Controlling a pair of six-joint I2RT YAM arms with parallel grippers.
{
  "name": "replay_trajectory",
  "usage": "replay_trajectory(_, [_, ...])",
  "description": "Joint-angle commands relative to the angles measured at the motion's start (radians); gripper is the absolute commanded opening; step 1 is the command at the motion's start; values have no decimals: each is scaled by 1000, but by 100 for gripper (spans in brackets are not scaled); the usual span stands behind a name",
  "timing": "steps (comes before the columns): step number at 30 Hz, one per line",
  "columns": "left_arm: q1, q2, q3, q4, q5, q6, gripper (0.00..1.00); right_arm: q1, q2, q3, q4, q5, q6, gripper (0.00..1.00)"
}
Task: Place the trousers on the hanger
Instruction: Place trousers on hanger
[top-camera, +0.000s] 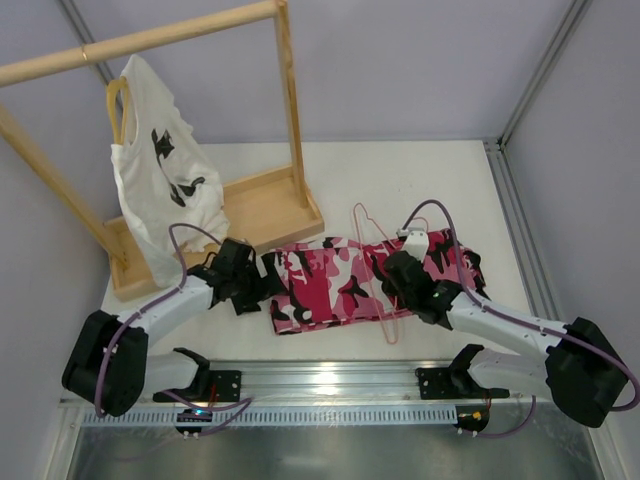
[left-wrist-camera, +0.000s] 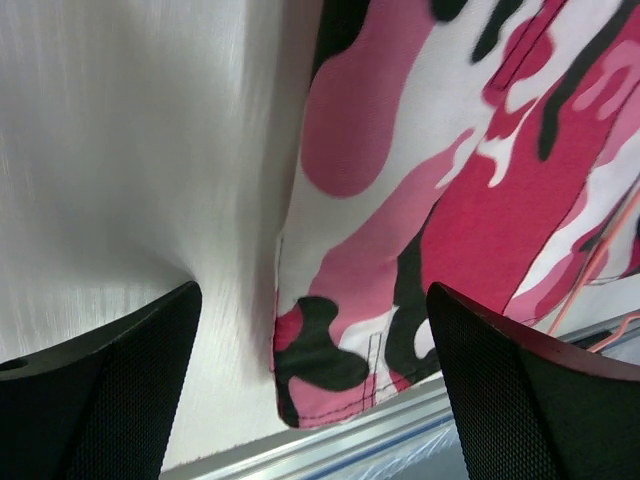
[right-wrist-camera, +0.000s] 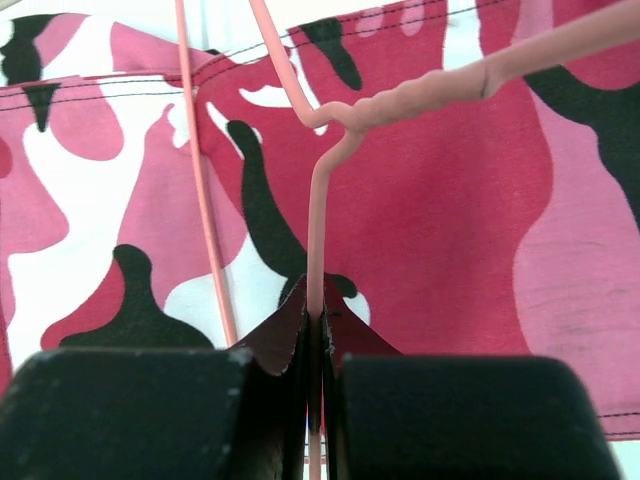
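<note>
The pink, white and black camouflage trousers (top-camera: 340, 280) lie folded flat on the white table, spreading from the middle toward the right. The thin pale-pink wire hanger (top-camera: 372, 262) lies across them, its hook toward the right. My right gripper (top-camera: 398, 262) is shut on the hanger's wire (right-wrist-camera: 316, 250) just below the twisted neck, over the cloth (right-wrist-camera: 450, 240). At the trousers' left end my left gripper (top-camera: 268, 275) stands wide open. A hem corner of the trousers (left-wrist-camera: 335, 370) lies between its fingers (left-wrist-camera: 520, 390), untouched.
A wooden rack (top-camera: 255, 205) stands at the back left, with a white printed T-shirt (top-camera: 160, 185) on a yellow hanger (top-camera: 115, 105). A metal rail (top-camera: 330, 380) runs along the table's near edge, just beyond the trousers' hem.
</note>
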Motion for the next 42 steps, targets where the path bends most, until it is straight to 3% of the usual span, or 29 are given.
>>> replay_trajectory(1, [41,-8,-50,182,107,-34,94,-21,-16,39,-39,18,-9,4])
replay_trajectory(12, [45,44,-79,271,160,-56,80,-35,-53,31,-85,104,63,4])
replay_trajectory(17, [45,54,-102,329,181,-74,72,-35,-86,-20,-13,79,100,3])
replay_trajectory(20, [45,70,-107,357,200,-82,59,-35,-90,-44,13,79,106,4])
replay_trajectory(23, [45,74,-104,377,218,-80,32,-35,-47,-50,13,101,129,4])
replay_trajectory(28, [45,17,-41,281,200,-44,1,-30,47,-46,-17,130,178,4])
replay_trajectory(37, [45,-193,168,-37,62,22,0,62,101,41,-110,233,349,4])
replay_trajectory(42, [21,-164,312,-50,111,18,0,89,82,68,-107,222,364,4])
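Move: The trousers' left edge lies about 3 cm to the open left hand's right, 1 cm ahead and 1 cm below. The hanger's middle is some 25 cm to that hand's right and 3 cm ahead, over the cloth; the rack base is about 13 cm ahead and 10 cm left. From the right hand, which already holds the hanger, that trousers' edge is roughly 26 cm left, 3 cm back and 5 cm lower. Left hand eases 3 cm right, pinches the trousers' left edge and lifts 12 cm; right keeps the hanger. ##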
